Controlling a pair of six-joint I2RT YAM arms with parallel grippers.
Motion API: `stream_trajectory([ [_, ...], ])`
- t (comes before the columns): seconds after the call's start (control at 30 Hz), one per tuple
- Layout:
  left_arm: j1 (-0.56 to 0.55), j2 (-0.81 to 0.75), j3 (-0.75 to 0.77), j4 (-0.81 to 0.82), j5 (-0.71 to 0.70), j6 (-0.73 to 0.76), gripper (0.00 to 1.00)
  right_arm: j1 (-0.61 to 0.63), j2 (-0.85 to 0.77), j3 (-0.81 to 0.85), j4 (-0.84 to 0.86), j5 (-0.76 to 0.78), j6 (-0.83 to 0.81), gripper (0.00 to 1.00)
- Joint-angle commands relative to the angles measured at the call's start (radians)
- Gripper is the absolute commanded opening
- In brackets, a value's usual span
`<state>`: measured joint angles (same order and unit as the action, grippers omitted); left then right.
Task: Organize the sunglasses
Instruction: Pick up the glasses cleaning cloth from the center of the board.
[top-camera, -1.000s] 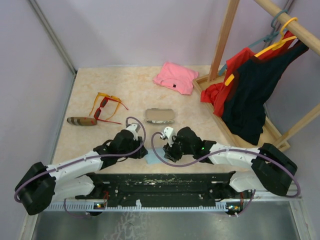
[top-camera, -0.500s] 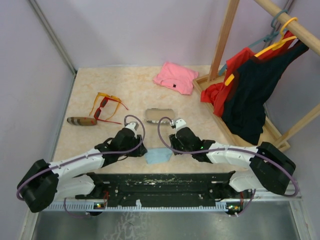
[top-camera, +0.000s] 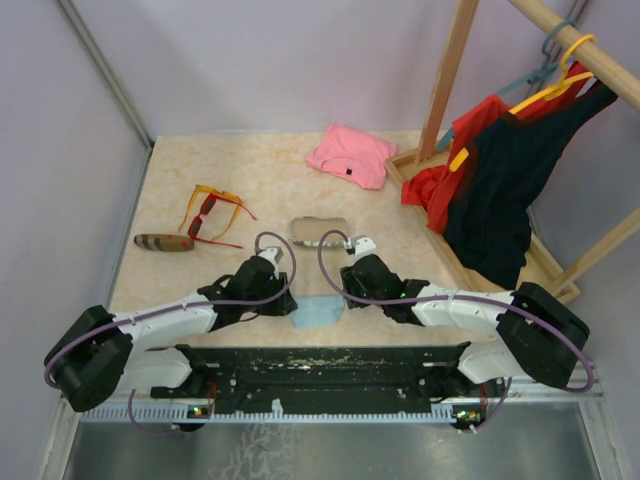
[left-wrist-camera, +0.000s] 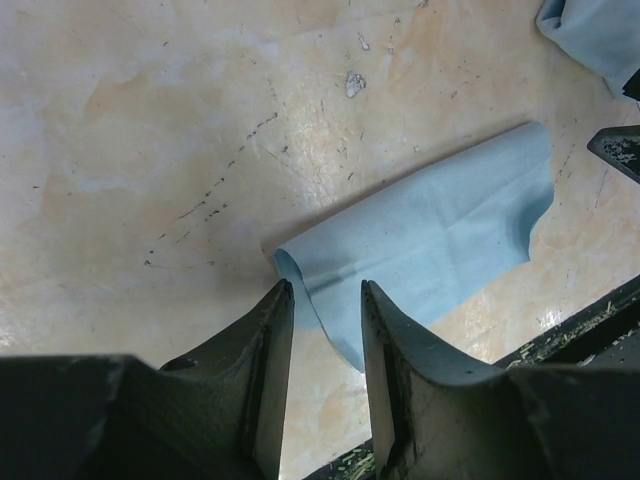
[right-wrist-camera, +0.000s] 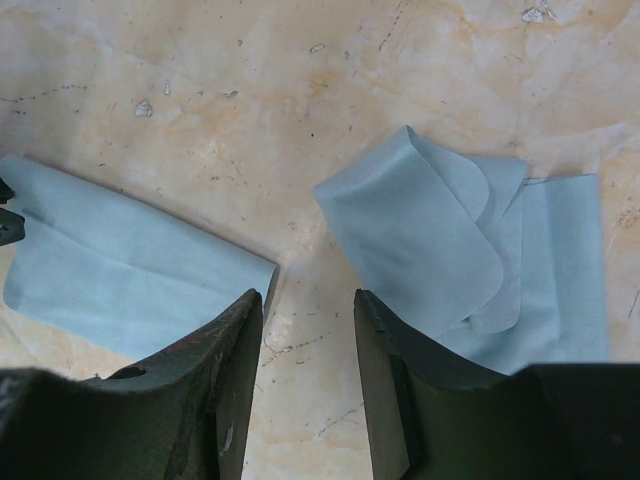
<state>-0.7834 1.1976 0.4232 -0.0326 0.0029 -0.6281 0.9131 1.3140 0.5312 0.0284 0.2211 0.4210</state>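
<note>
The sunglasses lie at the far left of the table. The orange-framed pair (top-camera: 217, 196) and the red pair with dark lenses (top-camera: 204, 219) overlap, well away from both arms. My left gripper (top-camera: 284, 299) (left-wrist-camera: 325, 290) hovers open over the near corner of a folded light blue cloth (left-wrist-camera: 430, 235), with nothing between its fingers. My right gripper (top-camera: 342, 288) (right-wrist-camera: 308, 295) is open over bare table, between two blue cloths. One cloth (right-wrist-camera: 120, 275) lies to its left and a crumpled one (right-wrist-camera: 470, 250) to its right.
A brown case (top-camera: 163, 242) lies beside the sunglasses, and a grey patterned case (top-camera: 320, 232) sits just beyond my grippers. A blue cloth (top-camera: 318, 311) shows at the near edge. A pink shirt (top-camera: 350, 154) and a wooden rack (top-camera: 450, 75) with hung clothes stand at the back right.
My right gripper has drawn back from over the blue cloth toward the grey case, leaving the cloth uncovered. My left arm has shifted slightly, staying at the cloth's left edge.
</note>
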Motion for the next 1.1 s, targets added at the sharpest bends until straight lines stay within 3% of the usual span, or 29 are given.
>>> stream_trajectory([
  [0.0, 0.003, 0.014, 0.018, 0.045, 0.014, 0.008, 0.39, -0.005, 0.001, 0.034, 0.034, 0.010, 0.009, 0.43],
  [0.57, 0.003, 0.064, 0.035, 0.062, 0.005, 0.021, 0.34, -0.005, -0.002, 0.030, 0.038, -0.001, 0.004, 0.43],
  [1.07, 0.003, 0.054, 0.061, 0.046, -0.021, 0.039, 0.11, -0.004, -0.003, 0.026, 0.041, 0.003, 0.005, 0.43],
])
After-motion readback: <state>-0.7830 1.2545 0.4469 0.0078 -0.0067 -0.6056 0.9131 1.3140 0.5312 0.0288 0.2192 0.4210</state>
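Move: The cleaning cloth lies just under the left hand, its left end close to the fingertips; its middle is about 5 cm to the right of the hand, 2 cm back and 2 cm below. The open glasses case is some 16 cm ahead and 6 cm right of this hand, and a second blue cloth about 17 cm right and 3 cm ahead. From the idle right hand, the cleaning cloth's middle is roughly 6 cm left, 2 cm back and 3 cm below. The cleaning cloth's left end is gathered between the left fingertips: that hand eases about 1 cm forward and half a centimetre each to the right and down, its slanted wrist barely turning. Slowly at first, then quickly, the part-open fingers close almost fully and pinch the cloth's edge, with a slight lift beginning at the very end. ##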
